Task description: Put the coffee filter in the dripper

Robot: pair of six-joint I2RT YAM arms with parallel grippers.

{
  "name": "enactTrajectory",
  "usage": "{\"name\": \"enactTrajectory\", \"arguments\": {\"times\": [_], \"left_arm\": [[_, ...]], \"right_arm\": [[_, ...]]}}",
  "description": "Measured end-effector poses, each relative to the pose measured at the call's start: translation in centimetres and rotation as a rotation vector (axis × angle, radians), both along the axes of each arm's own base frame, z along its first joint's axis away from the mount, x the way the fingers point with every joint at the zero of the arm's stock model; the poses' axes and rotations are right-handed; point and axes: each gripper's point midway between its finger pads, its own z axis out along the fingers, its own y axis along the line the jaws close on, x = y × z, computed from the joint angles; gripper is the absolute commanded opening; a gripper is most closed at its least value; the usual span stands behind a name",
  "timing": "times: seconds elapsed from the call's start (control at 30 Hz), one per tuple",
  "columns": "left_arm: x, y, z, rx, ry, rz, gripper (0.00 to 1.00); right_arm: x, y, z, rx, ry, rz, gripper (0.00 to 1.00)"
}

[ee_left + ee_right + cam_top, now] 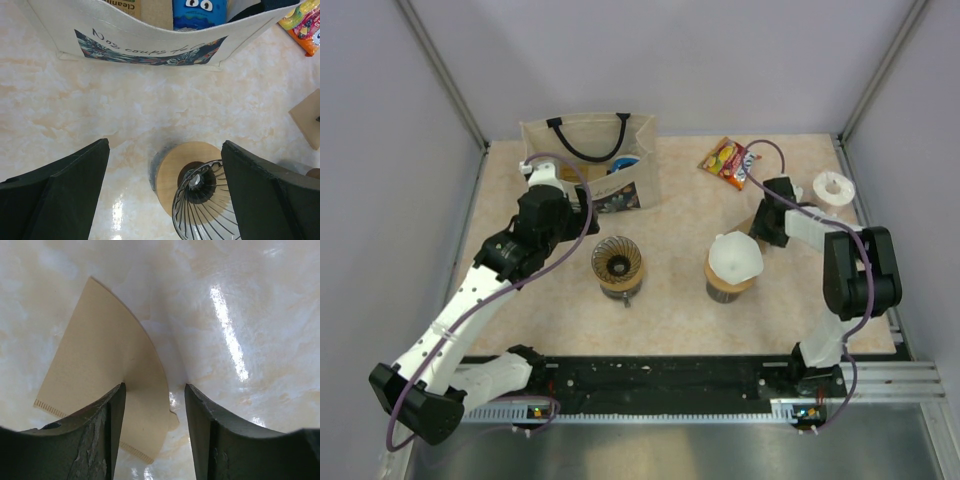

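The dripper (618,262), a dark ribbed cone on a flat tan ring, stands left of the table's centre. In the left wrist view the dripper (172,172) shows low between the fingers. My left gripper (545,180) (165,145) hangs wide open and empty, high above the table near a tote bag. The coffee filter (95,370), a tan paper fan, lies on the table at the right. My right gripper (767,222) (155,386) is down over it, jaws half drawn in but still apart. The filter's curved edge lies between them, and the left finger (107,415) rests over the paper.
A cream tote bag (590,160) stands at the back left, holding a blue item. An orange snack packet (728,160) lies at the back. A white translucent cone (733,258) sits on a brown base right of centre. A white ring (835,188) lies at the far right.
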Motion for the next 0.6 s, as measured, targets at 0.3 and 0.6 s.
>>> {"name": "enactTrajectory", "arguments": {"times": [0.3,0.6], "left_arm": [[-0.05,0.44,-0.36,0.014,0.003,0.018,0.99],[-0.2,0.65,-0.02,0.011,-0.01,0.024,0.99]], "right_arm": [[0.13,0.29,-0.19,-0.063,0.011,-0.013,0.24],[0.27,0.61,-0.15,-0.047,0.005,-0.019,0.01]]}}
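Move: The brown coffee filter lies flat just under the right fingers, its middle about 4 cm to their left, 1 cm ahead and 1 cm below. The lined dripper with the white filter stands some 9 cm left of this hand and 8 cm back, about 8 cm higher; the snack bag lies 20 cm ahead and 8 cm left. For the left hand, the brown filter is about 38 cm right, 8 cm ahead and 24 cm down. The brown filter's curved right-hand edge, lying between the right fingers, gets pinched as they close from about half open to nearly shut. The right hand stays low at the table, easing only some 0.5 cm to its left, over the paper, with no lift yet. ##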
